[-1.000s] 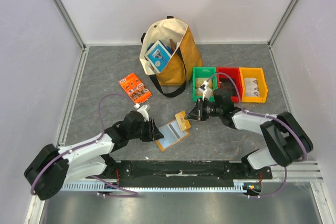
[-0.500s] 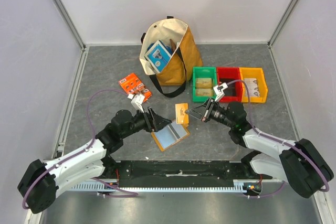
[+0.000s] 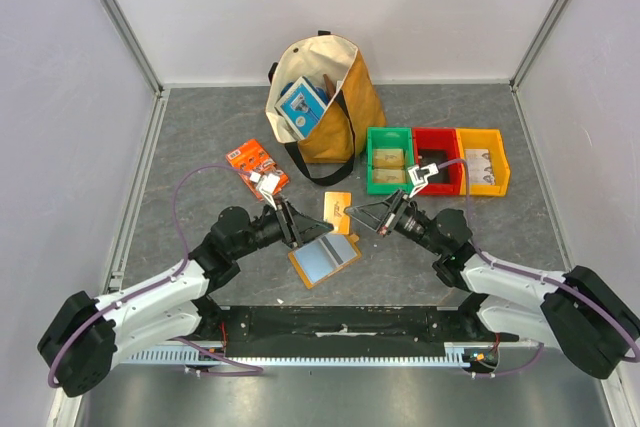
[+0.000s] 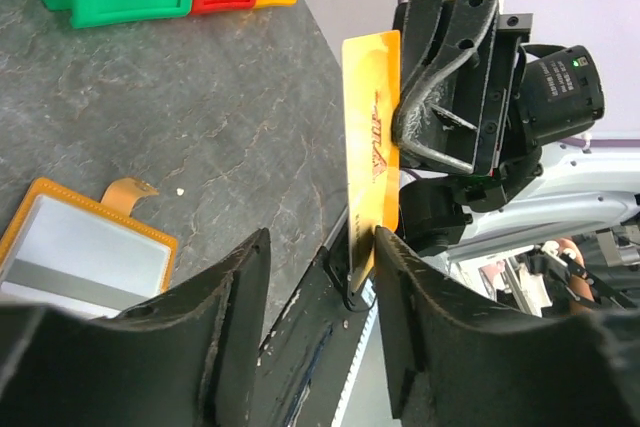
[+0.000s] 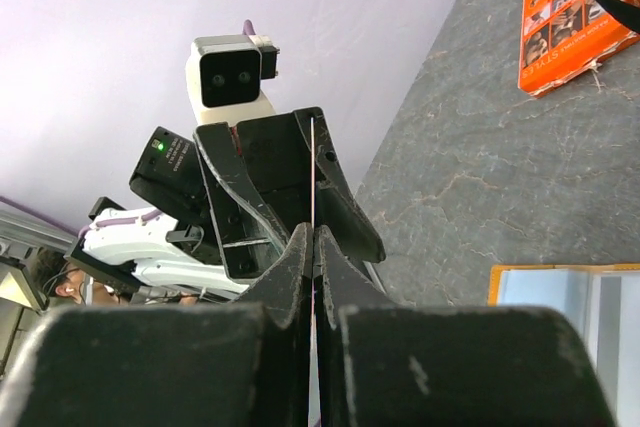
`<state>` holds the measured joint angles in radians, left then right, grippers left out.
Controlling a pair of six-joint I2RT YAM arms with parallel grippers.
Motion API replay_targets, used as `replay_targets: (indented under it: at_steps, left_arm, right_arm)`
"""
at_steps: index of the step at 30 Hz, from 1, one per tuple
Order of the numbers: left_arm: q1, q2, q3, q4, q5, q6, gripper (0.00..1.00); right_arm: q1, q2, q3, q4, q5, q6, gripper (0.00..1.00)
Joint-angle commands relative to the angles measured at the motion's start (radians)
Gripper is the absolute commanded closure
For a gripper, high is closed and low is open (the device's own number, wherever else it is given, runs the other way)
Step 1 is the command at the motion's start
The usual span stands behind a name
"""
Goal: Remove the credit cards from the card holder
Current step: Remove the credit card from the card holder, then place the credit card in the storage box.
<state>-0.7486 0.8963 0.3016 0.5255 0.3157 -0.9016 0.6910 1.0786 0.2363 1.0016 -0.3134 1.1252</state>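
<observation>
The card holder [image 3: 325, 259] lies open on the table, orange-tan with a pale blue-grey inside; it also shows in the left wrist view [image 4: 85, 247] and the right wrist view [image 5: 570, 287]. My right gripper [image 3: 357, 215] is shut on an orange credit card [image 3: 338, 213] and holds it on edge in the air above the holder. In the left wrist view the card [image 4: 372, 147] stands upright. My left gripper [image 4: 320, 277] is open, with the card's lower end between its fingers, close against the right one. In the right wrist view the card [image 5: 312, 157] is a thin line rising from my gripper [image 5: 314, 232].
A tan tote bag [image 3: 320, 97] with a blue-and-white box stands at the back. An orange printed packet [image 3: 257, 168] lies left of the grippers. Green [image 3: 389, 159], red [image 3: 436, 157] and yellow [image 3: 481, 159] bins sit in a row at the right.
My right gripper has lifted the orange card away from the holder and carried it left. My left gripper has opened wider, risen off the holder and come round the card's end.
</observation>
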Motion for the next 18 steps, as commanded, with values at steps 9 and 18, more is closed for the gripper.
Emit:
replay_targets:
  at_steps: [9, 18]
  left_arm:
    - [-0.006, -0.016, 0.097, -0.060, 0.106, 0.051, 0.98]
    - [0.046, -0.057, 0.379, -0.683, 0.259, 0.514, 0.98]
  right_arm:
    - [0.015, -0.003, -0.002, 0.069, 0.011, -0.040, 0.91]
    - [-0.091, -0.176, 0.194, -0.466, -0.217, -0.399, 0.53]
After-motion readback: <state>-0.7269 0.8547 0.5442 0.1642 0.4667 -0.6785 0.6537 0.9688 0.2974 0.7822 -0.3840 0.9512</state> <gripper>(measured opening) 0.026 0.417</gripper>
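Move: The orange credit card hangs in the air between the hands, its far edge still pinched in the right fingers: its middle lies about 4 cm right, 3 cm ahead and 1 cm above the left hand's point, and some 3 cm left of the right hand, level with it. The open card holder lies 17 cm below the left hand, 1 cm back and 1 cm right. From the right hand the green bin is some 19 cm ahead, 9 cm right and 17 cm below. The credit card passes from hand to hand: the left fingers, already around its near corner, close and pinch it while edging back a little. The right hand holds almost still until the left has its grip, then opens to under half, tilting slightly. The left hand meanwhile rises about 4 cm, turning some 10 degrees clockwise, high above the card holder. ##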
